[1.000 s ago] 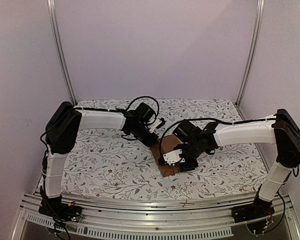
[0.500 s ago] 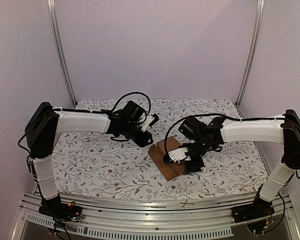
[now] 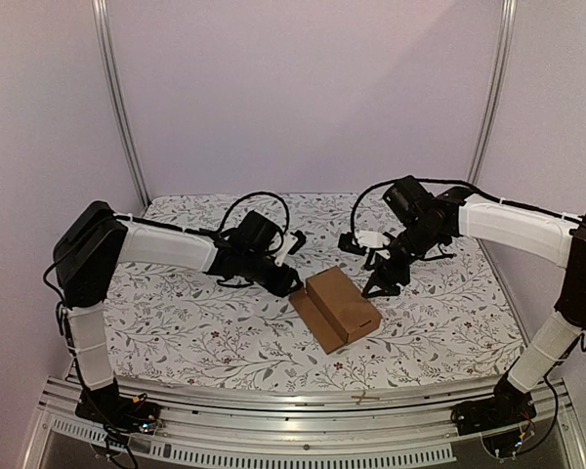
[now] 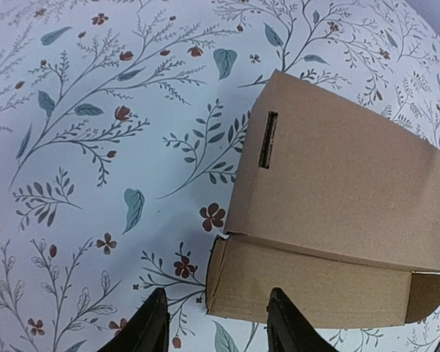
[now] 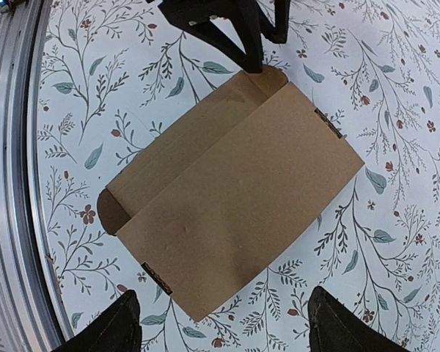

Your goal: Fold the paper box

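The paper box [image 3: 338, 307] lies folded as a flat brown carton in the middle of the flowered cloth, with nothing holding it. In the left wrist view the paper box [image 4: 337, 183] shows a narrow slot and a side panel. My left gripper [image 3: 291, 284] is open at its left corner, and that corner lies just ahead of the left gripper [image 4: 218, 326]. My right gripper [image 3: 376, 281] hovers open off the box's back right edge. Seen from the right wrist, the paper box [image 5: 235, 183] lies beyond the wide-spread right gripper [image 5: 227, 323], with nothing between the fingers.
The flowered cloth [image 3: 195, 322] covers the table. An aluminium rail [image 3: 303, 405] runs along the near edge and shows as the rail [image 5: 7, 183] at the left of the right wrist view. Frame posts [image 3: 122, 107] and walls close in the back and sides.
My right gripper has lifted off the box and pulled back to the right, opening wider. My left gripper has opened and sits at the box's left corner. The box now lies uncovered.
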Tool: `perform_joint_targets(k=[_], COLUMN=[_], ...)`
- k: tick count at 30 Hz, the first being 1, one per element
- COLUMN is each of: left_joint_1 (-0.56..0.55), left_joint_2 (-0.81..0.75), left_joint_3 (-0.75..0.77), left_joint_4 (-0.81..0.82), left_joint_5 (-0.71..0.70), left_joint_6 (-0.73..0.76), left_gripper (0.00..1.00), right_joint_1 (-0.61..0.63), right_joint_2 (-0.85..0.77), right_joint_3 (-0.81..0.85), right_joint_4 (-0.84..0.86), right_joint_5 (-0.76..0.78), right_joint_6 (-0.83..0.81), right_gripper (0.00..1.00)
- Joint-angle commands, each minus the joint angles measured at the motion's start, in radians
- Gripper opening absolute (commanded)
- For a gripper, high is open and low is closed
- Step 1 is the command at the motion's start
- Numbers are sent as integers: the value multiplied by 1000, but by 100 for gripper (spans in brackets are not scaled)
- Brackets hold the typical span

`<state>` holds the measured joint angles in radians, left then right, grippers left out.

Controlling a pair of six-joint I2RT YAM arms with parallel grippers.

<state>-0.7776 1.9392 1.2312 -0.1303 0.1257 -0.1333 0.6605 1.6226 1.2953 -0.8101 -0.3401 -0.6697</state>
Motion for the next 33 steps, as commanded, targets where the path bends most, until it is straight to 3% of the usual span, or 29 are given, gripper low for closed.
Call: perform_joint_targets(k=[1,10,22,29,33], left_joint_1=[40,58,79,83,83], left_joint_2=[81,170,242,233,222], left_joint_3=[43,91,132,114,91], left_joint_4=[43,57,65,91,112], left_joint_5=[70,160,307,348,362], left_joint_6=[1,44,71,60,42], left_gripper=[46,46,12,1,0], right_joint_1=[-30,-30,-30,-30,-30], right_joint_2=[59,105,152,158,168], right_joint_3=[25,0,6,0,2], right_joint_4=[-23,-20,-21,-21,-21], right_joint_5=[-62,-50,-62,-63,-66], right_joint_6=[84,66,71,67,66], right_gripper=[77,79,79,79,79])
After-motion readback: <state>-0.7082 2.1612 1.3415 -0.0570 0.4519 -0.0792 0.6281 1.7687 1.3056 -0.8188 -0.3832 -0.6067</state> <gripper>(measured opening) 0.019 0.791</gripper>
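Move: The end ear of the box's open front flap is just below the left hand, about 5 cm down, 2 cm to its right and 1 cm farther out. From that hand the box body's middle is some 10 cm right and 4 cm nearer the base. From the right hand the box body's middle lies roughly 6 cm left, 4 cm ahead and 11 cm below, with the flap's ear about 8 cm ahead and 14 cm left. Down about 4 cm with open fingers, the left hand first drops onto the near-lying ear at the flap's far end, then eases some 3 cm right, turning about 10 degrees clockwise as its fingers shut and pinch the ear's thin cardboard. Alongside, the right hand sinks about 5 cm over the box's right side, fingers still wide; its contact can't be made out. ##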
